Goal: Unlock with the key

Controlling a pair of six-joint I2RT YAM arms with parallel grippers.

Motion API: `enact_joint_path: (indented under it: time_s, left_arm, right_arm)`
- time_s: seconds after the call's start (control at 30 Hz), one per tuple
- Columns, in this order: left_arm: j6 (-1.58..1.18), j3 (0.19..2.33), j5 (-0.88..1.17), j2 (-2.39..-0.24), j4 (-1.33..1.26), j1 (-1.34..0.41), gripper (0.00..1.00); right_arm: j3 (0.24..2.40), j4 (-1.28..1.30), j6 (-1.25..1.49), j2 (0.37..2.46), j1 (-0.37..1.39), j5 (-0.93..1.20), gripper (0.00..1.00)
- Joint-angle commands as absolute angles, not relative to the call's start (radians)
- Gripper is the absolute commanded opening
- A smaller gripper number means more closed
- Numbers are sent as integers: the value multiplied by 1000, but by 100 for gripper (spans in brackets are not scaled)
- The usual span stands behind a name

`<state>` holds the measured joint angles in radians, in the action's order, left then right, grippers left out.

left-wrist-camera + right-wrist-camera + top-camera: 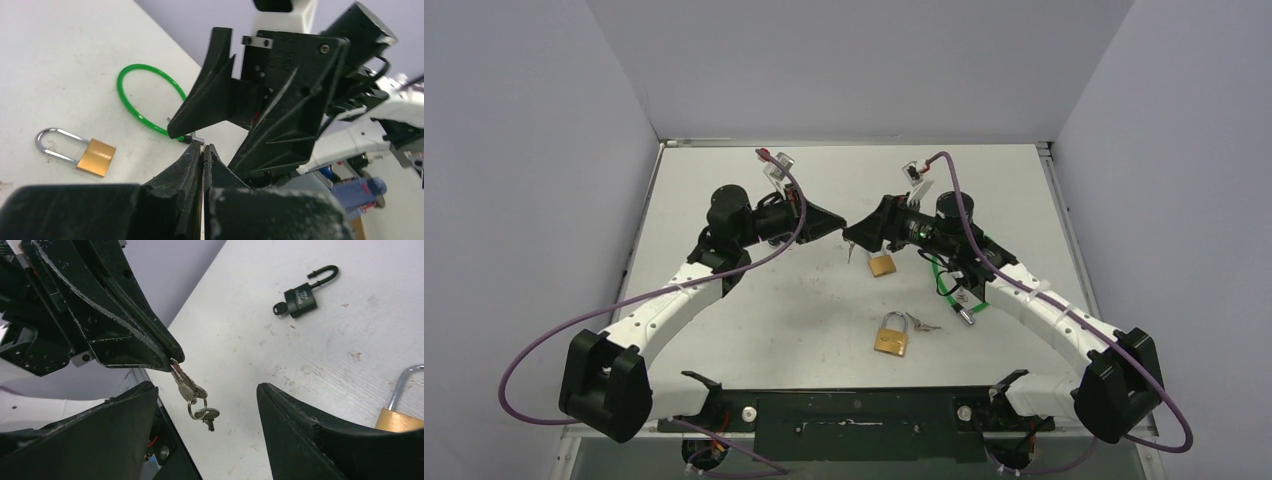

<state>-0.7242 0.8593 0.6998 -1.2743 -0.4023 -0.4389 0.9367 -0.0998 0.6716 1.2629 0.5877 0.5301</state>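
My left gripper (203, 149) is shut on the blade of a silver key (181, 379), and a ring with a second key (205, 415) dangles below it. My right gripper (206, 390) stands open, its two fingers wide apart on either side of the hanging keys without touching them. In the top view both grippers meet tip to tip above mid-table, left (840, 227) and right (857, 238). A brass padlock (882, 266) lies right below them, and a second brass padlock (891, 335) with its own keys (922, 324) lies nearer the bases.
A green cable loop (145, 100) lies under the right arm. A black padlock (300, 297) with a key in it rests farther off on the table. A brass padlock (95, 157) lies right of my left fingers. Grey walls enclose the table.
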Motion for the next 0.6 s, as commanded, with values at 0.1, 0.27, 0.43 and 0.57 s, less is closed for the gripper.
enact_joint_path:
  time_s: [0.1,0.27,0.43,0.57]
  left_arm:
    - [-685,954,904,-1230,-482,-431,0]
    - [-740,948,911,-1226,-540,-424,0]
    - [-806,944,907,-1227,-589,-417,0]
    - [-817,948,884,-1227,-574,-409,0]
  right_arm:
    - [899,-383,769,1178,584,659,56]
    - [900,-379,771,1163,584,656,38]
    - [906,-378,765,1167,584,680,22]
    - [910,-367,762,1171,586,700,19]
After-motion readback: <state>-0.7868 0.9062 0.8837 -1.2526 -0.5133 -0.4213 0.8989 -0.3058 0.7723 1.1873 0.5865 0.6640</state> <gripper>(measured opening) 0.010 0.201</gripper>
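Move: The keys hang from the shut left fingertips, about 1 cm beyond and 1 cm below that hand's point. From the right hand they lie between its open fingers, about 1 cm to the left and 1 cm back. Some 24 cm below the right hand are the small brass padlock, about 6 cm ahead and 7 cm right, the large brass padlock, about 10 cm back and 9 cm right, and the black padlock, about 11 cm ahead and 16 cm left. The right hand closes its wide-open fingers most of the way from both sides of the keys, just beyond the left fingertips, while it rises about 5.5 cm, draws back some 3 cm and tips its fingers upward by roughly 10 degrees. The left hand keeps its shut grip on the keys and carries them along, up about 5 cm and back 3 cm, turning some 10 degrees clockwise, so the two hands stay tip to tip. ##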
